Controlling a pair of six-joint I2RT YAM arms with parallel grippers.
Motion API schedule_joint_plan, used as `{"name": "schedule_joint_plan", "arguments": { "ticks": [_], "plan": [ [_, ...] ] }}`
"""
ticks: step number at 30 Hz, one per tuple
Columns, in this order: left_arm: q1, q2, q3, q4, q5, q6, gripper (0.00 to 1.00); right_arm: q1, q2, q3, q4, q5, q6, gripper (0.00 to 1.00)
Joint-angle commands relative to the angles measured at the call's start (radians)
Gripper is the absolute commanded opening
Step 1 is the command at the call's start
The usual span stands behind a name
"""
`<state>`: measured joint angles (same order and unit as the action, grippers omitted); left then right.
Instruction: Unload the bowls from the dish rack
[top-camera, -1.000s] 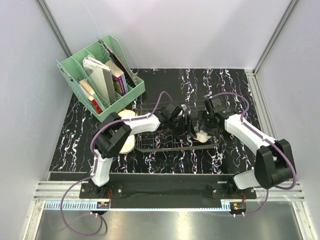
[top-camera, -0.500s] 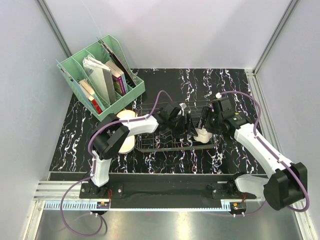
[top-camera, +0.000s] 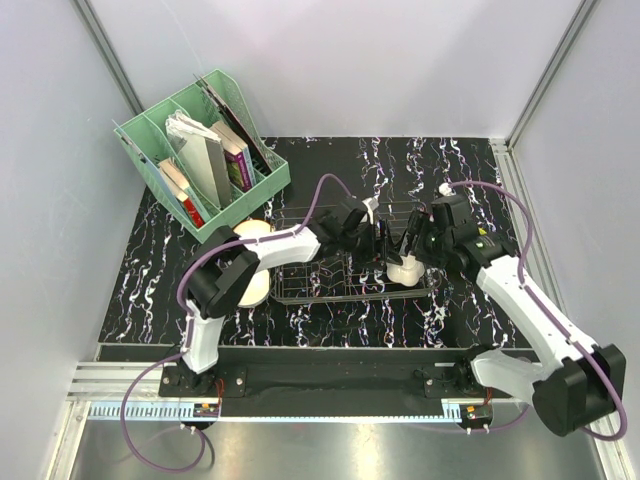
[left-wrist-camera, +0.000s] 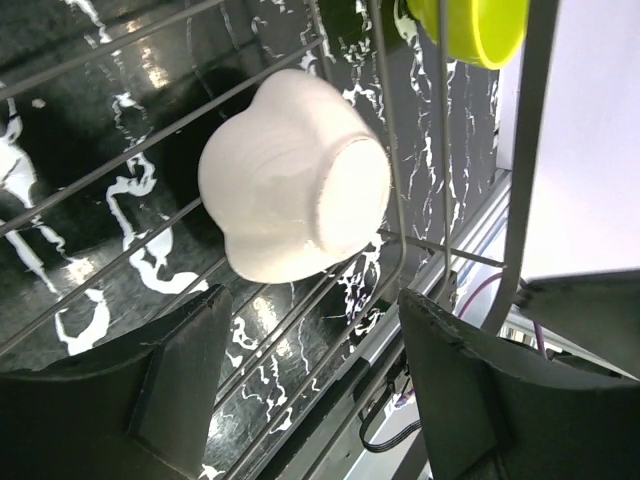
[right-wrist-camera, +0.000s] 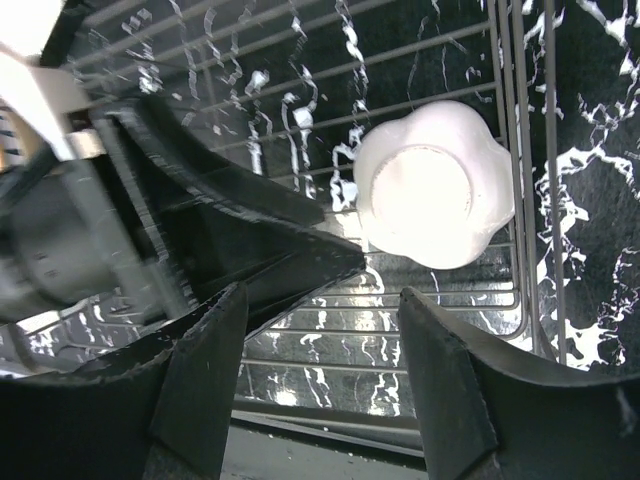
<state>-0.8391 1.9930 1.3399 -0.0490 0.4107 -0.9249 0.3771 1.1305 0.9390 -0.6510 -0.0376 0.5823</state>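
Note:
The dark wire dish rack (top-camera: 300, 290) lies mid-table. A white scalloped bowl (top-camera: 405, 271) rests upside down on its right end, also seen in the left wrist view (left-wrist-camera: 295, 190) and the right wrist view (right-wrist-camera: 435, 185). A yellow-green bowl (left-wrist-camera: 475, 25) stands behind the rack wires (left-wrist-camera: 383, 100) at that view's top. My left gripper (top-camera: 377, 245) (left-wrist-camera: 315, 350) hovers just left of the white bowl, open and empty. From the right, my right gripper (top-camera: 413, 243) (right-wrist-camera: 320, 350) faces it over the rack (right-wrist-camera: 400, 55), open and empty, close above the bowl.
Two cream bowls (top-camera: 253, 229) (top-camera: 256, 288) sit on the table left of the rack, partly under my left arm. A mint-green organiser (top-camera: 200, 165) with books stands at the back left. Both grippers crowd the rack's right half; a left finger (right-wrist-camera: 250, 240) shows in the right wrist view.
My right arm has swung its elbow out to the right and the gripper rose. The left gripper edged right. The white bowl has not moved.

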Motion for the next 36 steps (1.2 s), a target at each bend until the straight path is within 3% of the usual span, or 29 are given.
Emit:
{"name": "schedule_joint_plan", "arguments": {
  "ticks": [1, 22, 36],
  "plan": [
    [-0.014, 0.007, 0.044, 0.046, -0.019, 0.006, 0.72, 0.006, -0.092, 0.052, 0.013, 0.035, 0.005, 0.69],
    [-0.009, 0.102, 0.016, 0.092, -0.046, -0.011, 0.71, 0.006, -0.245, 0.123, -0.013, 0.058, -0.002, 0.70],
    [-0.008, 0.156, 0.053, 0.098, -0.033, -0.029, 0.71, 0.006, -0.245, 0.132, -0.013, 0.051, -0.002, 0.70]
  ]
}}
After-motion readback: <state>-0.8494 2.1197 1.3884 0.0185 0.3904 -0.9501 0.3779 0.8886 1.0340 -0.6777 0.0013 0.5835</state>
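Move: Just beyond the open left fingertips, the upturned white bowl in the dish rack lies roughly 5 cm to the left hand's right, 1 cm ahead and 5 cm below. The rack's right end wall stands about 5 cm to the right of that bowl and 2 cm farther out; the green bowl sits outside the rack, some 17 cm right of the white one and 12 cm farther out. From the right hand, the white bowl is about 10 cm down, 1 cm ahead and 2 cm to the right. Sinking in two short steps, about 3.5 cm in all, the left hand also eases a couple of centimetres to the right and a little forward, open fingers bringing one tip against the white bowl's near side. The right hand, open and empty, rises some 10 cm clear of the bowl and tips its fingers up roughly 15 degrees. ##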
